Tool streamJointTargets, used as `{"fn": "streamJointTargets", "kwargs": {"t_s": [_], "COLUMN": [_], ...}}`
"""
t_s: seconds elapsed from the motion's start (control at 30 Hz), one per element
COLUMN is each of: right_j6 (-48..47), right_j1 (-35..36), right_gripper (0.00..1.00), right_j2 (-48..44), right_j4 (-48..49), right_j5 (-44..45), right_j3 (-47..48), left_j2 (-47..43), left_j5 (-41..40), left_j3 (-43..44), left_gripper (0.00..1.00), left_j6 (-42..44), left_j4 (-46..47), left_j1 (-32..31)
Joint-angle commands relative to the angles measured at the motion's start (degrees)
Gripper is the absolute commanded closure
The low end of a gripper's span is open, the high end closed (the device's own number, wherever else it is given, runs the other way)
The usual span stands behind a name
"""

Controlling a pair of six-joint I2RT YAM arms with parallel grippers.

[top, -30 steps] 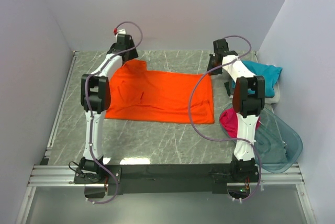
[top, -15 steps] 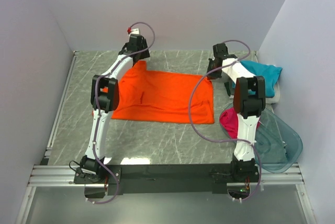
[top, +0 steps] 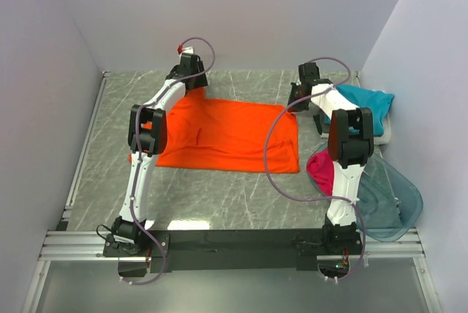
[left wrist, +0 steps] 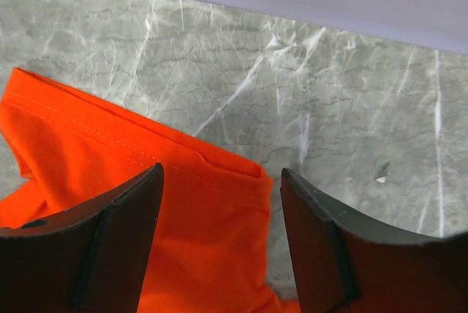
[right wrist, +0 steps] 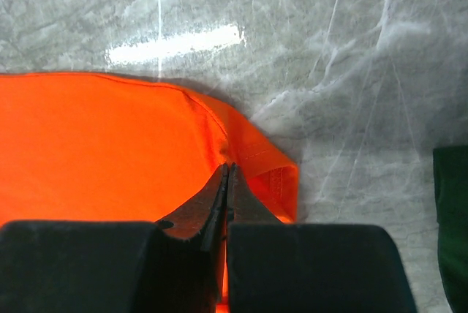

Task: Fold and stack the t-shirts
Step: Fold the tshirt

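Note:
A bright orange t-shirt (top: 227, 134) lies spread flat in the middle of the table. My left gripper (top: 191, 77) hovers open over its far left corner; in the left wrist view the cloth's hemmed corner (left wrist: 219, 181) lies between the spread fingers, and the left gripper (left wrist: 221, 181) touches nothing. My right gripper (top: 298, 101) is at the far right corner. In the right wrist view the right gripper (right wrist: 227, 168) is shut, pinching a pucker of the orange t-shirt (right wrist: 110, 145). A teal t-shirt (top: 365, 101) and a magenta-pink t-shirt (top: 319, 168) lie at the right.
A clear bluish plastic tub (top: 395, 196) lies at the near right, with the pink shirt inside it. The back wall runs close behind both grippers. Bare marbled tabletop (top: 110, 152) lies left of the orange shirt and in front of it.
My left gripper has moved to the right along the back edge and now stands over the orange shirt's far left corner. The right gripper has stayed shut and almost still.

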Motion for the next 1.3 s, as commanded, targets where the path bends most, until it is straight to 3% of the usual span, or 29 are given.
{"fn": "streamJointTargets", "kwargs": {"t_s": [0.0, 0.27, 0.37, 0.4, 0.57, 0.6, 0.9, 1.1, 1.27], "right_j6": [0.2, 0.2, 0.2, 0.2, 0.1, 0.1, -0.9, -1.8, -1.9], "right_j1": [0.0, 0.0, 0.0, 0.0, 0.0, 0.0, 0.1, 0.7, 1.5], "right_gripper": [1.0, 1.0, 1.0, 1.0, 1.0, 1.0, 1.0, 1.0, 1.0], "right_j2": [-4.4, -6.7, -7.7, -7.8, -8.4, -8.5, -12.9, -17.6, -19.4], "right_j4": [2.0, 3.1, 3.6, 3.7, 3.8, 3.9, 5.7, 6.4, 6.6], "right_j5": [-0.9, -1.8, -1.8, -1.9, -2.2, -2.2, -3.3, -3.7, -3.6], "right_j3": [-0.7, -2.8, -3.9, -4.1, -4.7, -4.8, -8.1, -13.9, -17.7], "left_j2": [1.4, 2.8, 3.0, 2.9, 2.2, 1.8, -13.2, -26.8, -34.3], "left_j5": [-0.2, 0.2, 0.0, 0.0, 0.2, 0.0, -4.2, -6.8, -8.1], "left_j3": [2.9, 3.4, 3.2, 3.0, 1.2, 0.7, -16.2, -34.4, -44.6], "left_gripper": [0.29, 0.32, 0.46, 0.57, 0.88, 1.0, 1.0, 1.0, 1.0], "left_j6": [0.5, 0.4, 1.0, 1.1, 1.3, 1.0, -1.3, -4.3, -6.7], "left_j4": [0.0, 0.2, 0.3, 0.4, 1.1, 1.3, 13.0, 22.7, 27.1], "left_j1": [-0.2, -0.2, -0.2, -0.2, 0.2, 0.2, 0.9, 0.9, 0.9]}}
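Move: The t-shirt's sleeve end lies right between the open left fingers, about 2 cm below; the shirt's near edge is some 25 cm back from that hand, straight behind it. The right hand already holds the hem corner; the shirt's near right corner lies about 20 cm back from it, 2 cm right and 2 cm lower. The green cloth is roughly 9 cm to the right hand's right and 3 cm back. Left pinches the sleeve end, then both hands carry their cloth 5–7 cm back and up, left veering leftward. ##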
